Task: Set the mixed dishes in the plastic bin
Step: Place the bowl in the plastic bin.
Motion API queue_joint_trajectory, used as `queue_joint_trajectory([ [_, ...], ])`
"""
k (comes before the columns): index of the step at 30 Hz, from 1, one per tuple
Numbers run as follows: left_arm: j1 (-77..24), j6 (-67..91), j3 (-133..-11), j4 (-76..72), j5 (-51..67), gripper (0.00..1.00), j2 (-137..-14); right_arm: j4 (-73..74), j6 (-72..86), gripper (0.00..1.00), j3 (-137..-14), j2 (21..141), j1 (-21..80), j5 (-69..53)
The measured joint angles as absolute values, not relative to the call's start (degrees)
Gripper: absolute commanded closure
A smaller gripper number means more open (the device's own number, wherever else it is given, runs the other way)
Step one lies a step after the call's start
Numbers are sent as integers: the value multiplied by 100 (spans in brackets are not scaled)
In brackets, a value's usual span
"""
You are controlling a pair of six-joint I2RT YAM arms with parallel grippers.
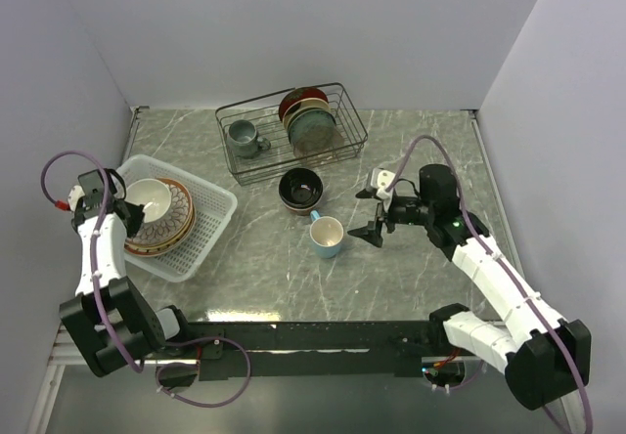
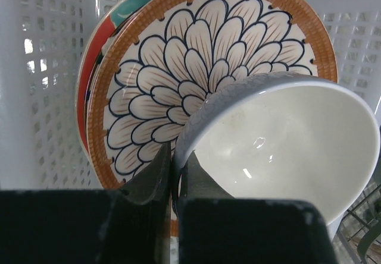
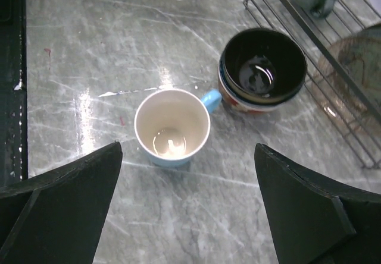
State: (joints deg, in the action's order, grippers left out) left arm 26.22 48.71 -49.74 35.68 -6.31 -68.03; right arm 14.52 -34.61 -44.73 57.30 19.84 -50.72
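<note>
The white plastic bin (image 1: 207, 231) sits at the left with a stack of plates (image 1: 174, 221) in it; the top plate (image 2: 178, 68) has a dark petal pattern and an orange rim. My left gripper (image 2: 177, 164) is shut on the rim of a bowl (image 2: 286, 139), white inside and grey-blue outside, held tilted over the plates. In the top view that left gripper (image 1: 125, 205) and bowl (image 1: 149, 195) are over the bin's left side. A light blue mug (image 3: 172, 127) stands upright on the table. My right gripper (image 3: 188, 148) is open just short of it, holding nothing. A dark bowl (image 3: 262, 68) sits beside the mug's handle.
A black wire rack (image 1: 344, 139) at the back holds a grey mug (image 1: 245, 139) and upright plates (image 1: 308, 116). Its near edge (image 3: 333, 56) runs close behind the dark bowl. The bin's lattice wall (image 2: 41, 68) rises left of the plates.
</note>
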Motion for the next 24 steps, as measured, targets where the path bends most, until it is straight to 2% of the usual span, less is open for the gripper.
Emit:
queue_joint_trajectory([
  [3,2694,4873,-4974,3450,-561,99,-6967,1317,-3341,0,-4338,5642,1734,-5339],
  [6,2720,4875,-4976,3393,-523,88,-7133,1251,-3277,0,-4281,5588,1546,-5581],
  [11,2746,4875,-5061,3371,-458,85,-7476,1236,-3260,0,-4272,5551,1413,-5769],
  [14,2768,4877,-5162,3336,-429,69,-7609,1236,-3262,0,-4270,5516,1343,-5854],
  [15,2779,4884,-5179,3319,-412,50,-7638,1234,-3264,0,-4270,5507,1328,-5874],
  [17,2797,4886,-5199,3282,-384,26,-7666,1236,-3271,0,-4270,5489,1297,-5920],
  [18,2803,4856,-5205,3277,-375,11,-7671,1236,-3277,0,-4270,5485,1288,-5933],
  [20,2814,4864,-5223,3288,-370,1,-7671,1240,-3299,0,-4270,5481,1278,-5951],
  [24,2827,4860,-5319,3385,-373,1,-7620,1247,-3352,0,-4270,5470,1245,-5964],
])
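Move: The white bowl is already pinched by its rim in the left hand, its middle about 4 cm ahead and 4 cm to the right. The patterned plate it is being set on is centred some 6 cm right of that hand, about 1 cm ahead and 7 cm below; the plastic bin's middle is roughly 11 cm right, level fore and aft, 8 cm below. From the right hand the bowl lies about 60 cm left, 4 cm ahead and 12 cm lower. The white bowl, held by its near rim, is lowered onto the patterned plate as the left hand sinks just over 2 cm and eases about 2 cm forward and 1 cm left. Near the bottom the shut fingers spread to fully open, letting go of the rim, and the hand starts back up by under 1 cm. Meanwhile the right hand, empty and open, drifts 2 cm right and 1 cm up. ##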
